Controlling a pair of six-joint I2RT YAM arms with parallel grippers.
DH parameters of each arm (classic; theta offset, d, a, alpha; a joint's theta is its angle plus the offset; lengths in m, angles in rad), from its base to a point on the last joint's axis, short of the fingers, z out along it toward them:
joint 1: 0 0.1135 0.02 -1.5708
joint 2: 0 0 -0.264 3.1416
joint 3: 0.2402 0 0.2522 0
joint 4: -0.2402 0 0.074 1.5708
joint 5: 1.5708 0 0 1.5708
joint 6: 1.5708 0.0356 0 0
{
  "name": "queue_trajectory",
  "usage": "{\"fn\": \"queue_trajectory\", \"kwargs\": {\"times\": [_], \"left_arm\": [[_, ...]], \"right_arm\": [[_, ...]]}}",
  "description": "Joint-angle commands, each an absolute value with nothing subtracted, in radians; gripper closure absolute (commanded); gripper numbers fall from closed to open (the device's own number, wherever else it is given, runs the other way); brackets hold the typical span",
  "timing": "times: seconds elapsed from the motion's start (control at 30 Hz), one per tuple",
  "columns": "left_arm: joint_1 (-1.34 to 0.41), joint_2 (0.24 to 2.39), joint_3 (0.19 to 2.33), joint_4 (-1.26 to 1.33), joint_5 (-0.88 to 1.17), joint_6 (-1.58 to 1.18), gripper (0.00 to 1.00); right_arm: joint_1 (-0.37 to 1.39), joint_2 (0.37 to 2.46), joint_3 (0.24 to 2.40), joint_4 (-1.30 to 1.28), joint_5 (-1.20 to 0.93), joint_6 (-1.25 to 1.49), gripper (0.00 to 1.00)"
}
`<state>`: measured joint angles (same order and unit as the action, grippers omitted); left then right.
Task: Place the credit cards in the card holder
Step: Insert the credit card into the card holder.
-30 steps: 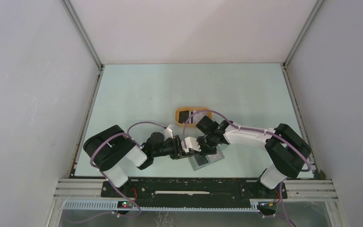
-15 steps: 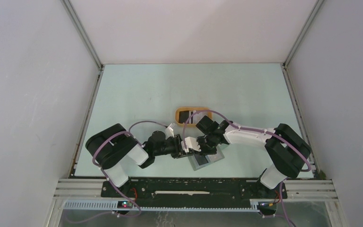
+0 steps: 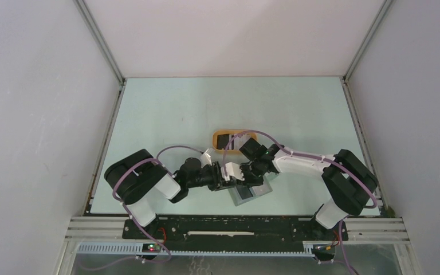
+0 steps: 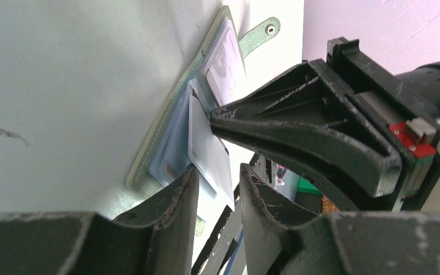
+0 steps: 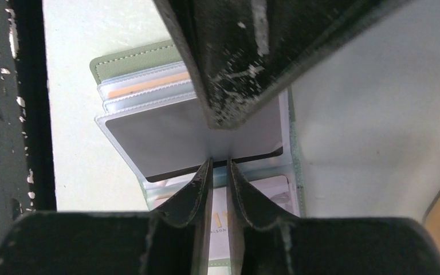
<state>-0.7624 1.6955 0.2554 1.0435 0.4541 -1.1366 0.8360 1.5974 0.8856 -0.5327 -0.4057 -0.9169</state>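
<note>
The grey-green card holder [image 3: 252,193] lies open near the table's front edge, its snap tab [image 4: 262,33] pointing right. A grey credit card [image 5: 172,137] sits partly inside a clear sleeve of the card holder [image 5: 132,64]. My right gripper [image 5: 218,162] is open by a narrow gap, its tips at the card's near edge with nothing between them. My left gripper [image 4: 217,172] is open too; the card's [image 4: 207,150] lower corner reaches between its fingers and rests against one. Another whitish card [image 5: 272,189] and a tan one [image 5: 149,85] lie in other sleeves.
An orange oval tray [image 3: 222,139] stands just behind the two grippers, with cards in it that I cannot make out. Both arms [image 3: 303,163] meet over the card holder. The frame rail [image 3: 235,226] runs along the near edge.
My right gripper's jaws have parted slightly from shut and its wrist has shifted a little back. The left arm has edged to the right. The card holder has not moved.
</note>
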Motion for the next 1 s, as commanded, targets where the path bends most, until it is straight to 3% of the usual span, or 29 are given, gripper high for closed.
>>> {"fn": "queue_trajectory", "kwargs": {"times": [0.0,0.33,0.73,0.97], "left_arm": [[-0.757,1.686,0.296,1.060,0.475,-1.135,0.63],[-0.756,1.681,0.354,1.015,0.506,-1.123,0.63],[-0.780,1.751,0.550,0.826,0.565,-1.070,0.62],[-0.789,1.809,0.623,0.775,0.577,-1.060,0.60]], "right_arm": [[0.778,1.550,0.903,-0.542,-0.427,-0.907,0.77],[0.575,1.434,0.907,-0.638,-0.653,-0.956,0.76],[0.306,1.369,0.979,-0.680,-0.942,-0.808,0.78],[0.227,1.339,1.018,-0.706,-1.002,-0.761,0.76]]}}
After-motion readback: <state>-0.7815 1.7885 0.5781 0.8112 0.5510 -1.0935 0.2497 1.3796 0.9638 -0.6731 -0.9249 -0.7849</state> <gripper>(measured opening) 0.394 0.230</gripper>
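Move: The page holding the dark card leans over the card holder's left half. From the left hand, its middle is about 5 cm to the right, 1 cm back and 2 cm below. The open holder's middle is about 2 cm back from the right fingertips, roughly 1 cm to the right and 1 cm down. From the same hand, the card tray is some 14 cm ahead and 5 cm to the left, at nearly fingertip height. Up and away from the card holder goes the right hand, rising about 11 cm while drawing forward and to the right past the strap side. It turns roughly 30 degrees clockwise and tips its slightly open fingers farther left. The left hand starts slowly, then shifts about 6 cm right and a little forward over the holder, rising before a slight dip, its fingers still part open around the page's edge. ##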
